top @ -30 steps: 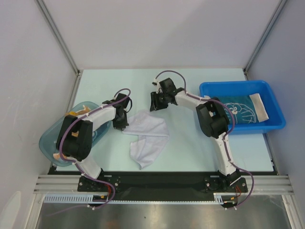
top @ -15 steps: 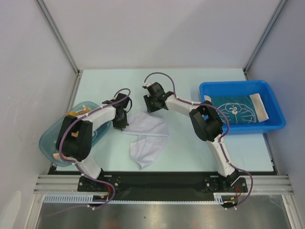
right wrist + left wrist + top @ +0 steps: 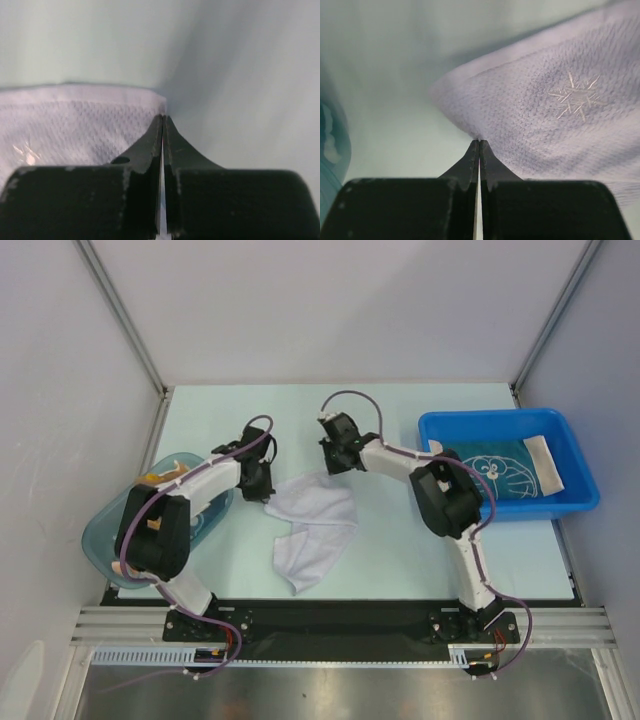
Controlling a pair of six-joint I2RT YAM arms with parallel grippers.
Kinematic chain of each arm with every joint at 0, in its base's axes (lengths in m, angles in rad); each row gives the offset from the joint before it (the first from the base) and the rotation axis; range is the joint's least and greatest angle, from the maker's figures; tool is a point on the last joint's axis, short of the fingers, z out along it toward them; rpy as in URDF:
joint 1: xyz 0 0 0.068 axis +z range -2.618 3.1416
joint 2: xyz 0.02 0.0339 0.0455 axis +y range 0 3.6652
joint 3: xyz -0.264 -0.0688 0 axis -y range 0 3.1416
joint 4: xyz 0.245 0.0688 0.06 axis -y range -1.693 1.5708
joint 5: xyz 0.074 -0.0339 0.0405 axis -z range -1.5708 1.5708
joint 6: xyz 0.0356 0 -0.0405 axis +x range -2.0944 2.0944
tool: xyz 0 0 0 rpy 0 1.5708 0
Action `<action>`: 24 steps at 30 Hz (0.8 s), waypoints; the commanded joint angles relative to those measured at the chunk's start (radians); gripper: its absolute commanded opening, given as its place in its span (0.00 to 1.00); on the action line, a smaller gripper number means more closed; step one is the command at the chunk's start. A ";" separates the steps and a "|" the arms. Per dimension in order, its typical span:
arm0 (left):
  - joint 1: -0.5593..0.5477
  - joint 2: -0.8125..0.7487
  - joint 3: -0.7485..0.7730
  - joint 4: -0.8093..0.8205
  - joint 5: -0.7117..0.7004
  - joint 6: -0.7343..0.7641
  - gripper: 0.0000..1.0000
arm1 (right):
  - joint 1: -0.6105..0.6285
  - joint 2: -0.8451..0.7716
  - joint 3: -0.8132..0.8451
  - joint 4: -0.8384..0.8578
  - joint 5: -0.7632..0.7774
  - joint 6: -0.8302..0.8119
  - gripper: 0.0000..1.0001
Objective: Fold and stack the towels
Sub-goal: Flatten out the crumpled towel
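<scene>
A white towel [image 3: 315, 525] lies crumpled on the table between the two arms. Its star mark [image 3: 575, 95] shows in the left wrist view. My left gripper [image 3: 266, 492] is shut, its tips [image 3: 479, 142] pinching the towel's left edge. My right gripper [image 3: 333, 471] is shut on the towel's far right corner [image 3: 159, 106], jaws pressed together [image 3: 163, 118]. A teal-blue printed towel [image 3: 490, 472] lies flat in the blue bin. More printed towels lie in the teal tub.
The blue bin [image 3: 500, 421] stands at the right with a pale folded piece [image 3: 548, 465] inside. A translucent teal tub [image 3: 105, 540] sits at the left table edge, close to the left arm. Enclosure walls and frame posts ring the table.
The right gripper closed on the towel's far right corner. The left gripper, still shut, shifted slightly away from the arm bases, drawing the towel's left edge along.
</scene>
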 commanded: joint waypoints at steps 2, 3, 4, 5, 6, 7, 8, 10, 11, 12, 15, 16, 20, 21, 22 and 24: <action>0.001 -0.088 0.122 0.046 0.075 0.035 0.00 | -0.066 -0.314 -0.197 0.057 0.096 -0.009 0.00; -0.001 -0.099 0.128 0.060 0.118 0.043 0.00 | -0.068 -0.348 -0.224 0.056 0.105 -0.011 0.00; -0.007 -0.111 0.129 0.071 0.138 0.046 0.00 | -0.066 -0.420 -0.247 0.056 0.108 -0.004 0.00; -0.012 -0.134 0.127 0.085 0.161 0.049 0.00 | -0.063 -0.451 -0.302 0.060 0.108 -0.001 0.00; -0.018 -0.142 0.124 0.107 0.190 0.055 0.00 | -0.062 -0.488 -0.328 0.072 0.117 0.002 0.00; -0.027 -0.147 0.129 0.111 0.201 0.057 0.00 | -0.057 -0.541 -0.351 0.076 0.128 0.005 0.00; -0.031 -0.145 0.138 0.103 0.204 0.057 0.00 | -0.055 -0.567 -0.395 0.074 0.134 0.008 0.00; -0.050 -0.141 0.148 0.094 0.207 0.071 0.00 | -0.054 -0.610 -0.428 0.073 0.143 0.017 0.00; -0.056 -0.148 0.153 0.094 0.204 0.078 0.00 | -0.054 -0.659 -0.443 0.074 0.153 0.019 0.00; -0.062 -0.157 0.153 0.101 0.203 0.087 0.00 | -0.054 -0.686 -0.469 0.085 0.160 0.013 0.00; -0.071 -0.214 0.164 0.118 0.206 0.103 0.00 | -0.054 -0.799 -0.466 0.080 0.174 -0.003 0.00; -0.071 -0.258 0.181 0.125 0.224 0.106 0.00 | -0.052 -0.828 -0.459 0.077 0.180 -0.010 0.00; -0.076 -0.400 0.243 0.167 0.285 0.114 0.00 | -0.014 -1.012 -0.411 0.062 0.218 -0.067 0.00; -0.084 -0.429 0.253 0.180 0.308 0.109 0.00 | 0.030 -1.044 -0.411 0.068 0.235 -0.087 0.00; -0.090 -0.484 0.271 0.193 0.328 0.107 0.00 | 0.056 -1.086 -0.422 0.077 0.251 -0.119 0.00; -0.107 -0.527 0.293 0.206 0.373 0.094 0.00 | 0.093 -1.200 -0.451 0.128 0.248 -0.133 0.00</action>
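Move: The crumpled towel is already pinched at its far edge by both my hands, with about 16 cm sideways between them. Its middle lies roughly 12 cm right of my left hand, 8 cm back and 2 cm lower, and from my right hand about 18 cm back and 3 cm left. The basket sits some 29 cm left of my left hand and 6 cm back. The blue tray is about 48 cm right of my right hand and 2 cm farther out. Keeping both pinches, I pull my right hand quickly to the right, then sweep it up about 30 cm, some 12 cm right overall and as far back. My left hand rises about 24 cm and follows 8 cm to the right, so the held edge spreads. Both wrists tilt some 35 to 40 degrees, fingertips swinging outward over the table and inward towards each other. ##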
